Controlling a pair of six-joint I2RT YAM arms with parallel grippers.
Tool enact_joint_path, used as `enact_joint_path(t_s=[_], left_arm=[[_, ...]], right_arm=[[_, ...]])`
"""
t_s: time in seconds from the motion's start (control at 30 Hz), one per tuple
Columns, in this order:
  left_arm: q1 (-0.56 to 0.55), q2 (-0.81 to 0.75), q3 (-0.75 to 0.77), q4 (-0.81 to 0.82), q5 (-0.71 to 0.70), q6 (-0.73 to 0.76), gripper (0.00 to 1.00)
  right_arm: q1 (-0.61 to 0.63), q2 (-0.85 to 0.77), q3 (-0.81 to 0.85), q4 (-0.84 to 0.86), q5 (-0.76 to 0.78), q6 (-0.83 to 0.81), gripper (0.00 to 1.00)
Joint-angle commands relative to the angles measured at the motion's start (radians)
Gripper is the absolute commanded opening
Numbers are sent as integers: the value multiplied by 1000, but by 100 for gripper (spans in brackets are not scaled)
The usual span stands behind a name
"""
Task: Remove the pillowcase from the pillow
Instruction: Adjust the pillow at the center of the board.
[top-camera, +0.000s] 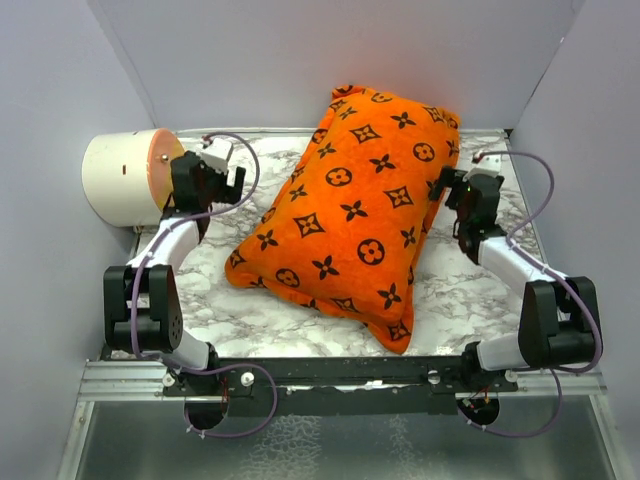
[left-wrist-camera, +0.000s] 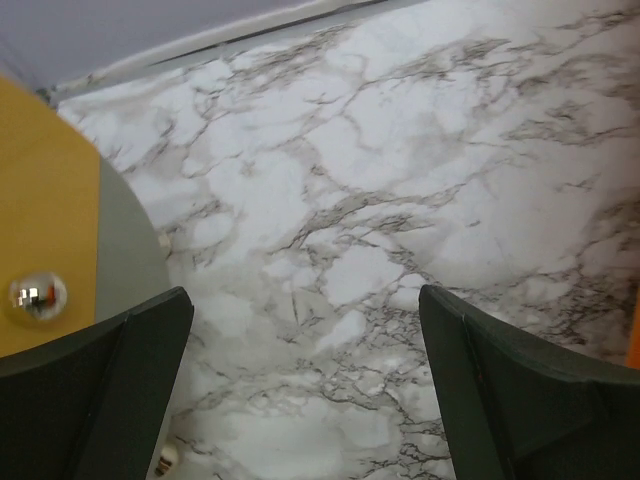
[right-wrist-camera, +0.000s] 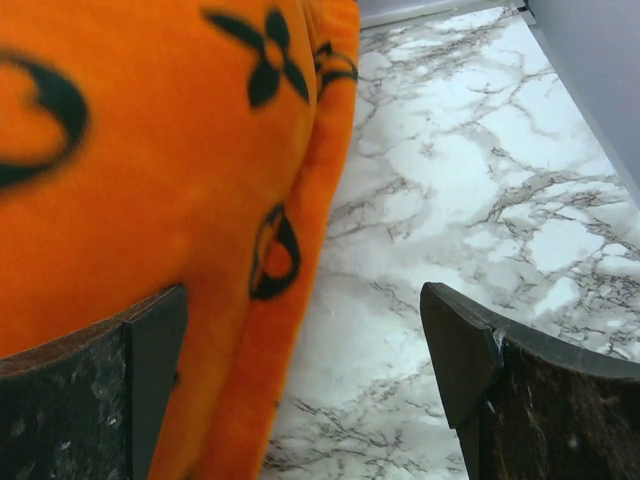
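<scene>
The orange pillowcase (top-camera: 355, 215) with black flower and circle motifs lies diagonally across the middle of the marble table, stuffed full. The pillow inside it is hidden. My left gripper (top-camera: 232, 185) hovers open just left of the pillowcase; in its wrist view its fingers (left-wrist-camera: 120, 380) frame only bare marble. My right gripper (top-camera: 448, 195) is open at the pillowcase's right edge. In the right wrist view the orange pillowcase (right-wrist-camera: 170, 170) fills the left half, its seam edge lying between the wide-spread fingers (right-wrist-camera: 480, 370), not pinched.
A cream cylinder with an orange face (top-camera: 125, 178) lies at the back left, beside the left wrist; the cylinder's orange face (left-wrist-camera: 40, 200) shows in the left wrist view. Grey walls (top-camera: 300, 60) enclose the marble table (top-camera: 460, 300) on three sides.
</scene>
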Motion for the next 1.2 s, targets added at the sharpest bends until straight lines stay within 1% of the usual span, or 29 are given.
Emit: enact_joint_path(t_s=[0.0, 0.07, 0.13, 0.17, 0.27, 0.37, 0.43, 0.53, 0.63, 0.7, 0.73, 0.77, 0.83, 0.9, 0.93, 0.97, 1.0, 1.07, 1.17], left_arm=[[0, -59, 162, -651, 272, 264, 99], [-1, -100, 178, -739, 342, 333, 99], [-15, -135, 188, -819, 410, 412, 99], [-34, -145, 195, -854, 422, 441, 99], [-126, -139, 215, -929, 402, 494, 99], [-202, -100, 222, -985, 395, 536, 99], [-233, -83, 207, -985, 388, 558, 99], [-271, -77, 151, -933, 362, 575, 99], [-302, -65, 106, -863, 291, 573, 93], [-306, -50, 94, -816, 231, 561, 83], [-307, -41, 94, -797, 195, 559, 76], [-306, -33, 94, -776, 158, 549, 69], [-305, -21, 92, -725, 89, 532, 49], [-305, -13, 92, -644, 7, 504, 26], [-305, -6, 95, -598, -44, 481, 13], [-305, 4, 103, -549, -94, 466, 5], [-305, 22, 122, -509, -152, 454, 0], [-300, 63, 181, -442, -252, 441, 0], [-289, 142, 326, -435, -354, 414, 0]], right_arm=[[-20, -3, 169, -389, -79, 146, 100], [-20, -14, 202, -434, -123, 158, 100], [-20, -50, 205, -426, -172, 167, 100], [-20, -68, 207, -411, -204, 168, 100], [-22, -60, 277, -422, -270, 176, 100], [-31, 32, 410, -499, -312, 189, 100], [-44, 101, 495, -538, -346, 208, 100], [-75, 198, 588, -545, -412, 243, 100], [-92, 314, 684, -538, -440, 255, 100], [-93, 397, 766, -547, -463, 254, 100], [-93, 439, 811, -556, -469, 259, 98], [-93, 476, 845, -558, -484, 268, 97], [-94, 527, 883, -541, -554, 295, 91], [-93, 545, 865, -501, -614, 331, 82], [-93, 542, 836, -470, -641, 356, 73], [-93, 529, 794, -431, -665, 382, 64], [-93, 510, 723, -394, -680, 407, 55], [-88, 450, 603, -339, -685, 444, 39], [-78, 316, 396, -280, -630, 476, 23]])
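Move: The pillow's left edge, where the left gripper will close, lies about 12 cm back, 12 cm right and 7 cm below it; the pillow's near-left corner is roughly 17 cm back, 3 cm right and 13 cm down, and the white drum some 13 cm left, 2 cm back and 6 cm lower. From the right gripper, the pillow's upper right edge is about 12 cm ahead, 6 cm left and 3 cm above; its far-right corner is roughly 17 cm ahead, 4 cm left and level in height. Swing the open left gripper back and right, turning it clockwise about 45 degrees, sink onto the pillow's left edge, shut the fingers on a fold and draw it forward and slightly left. Meanwhile lift the right gripper, reach about 12 cm forward and somewhat left, come down on the upper right edge, pinch up a fold and start easing back. ##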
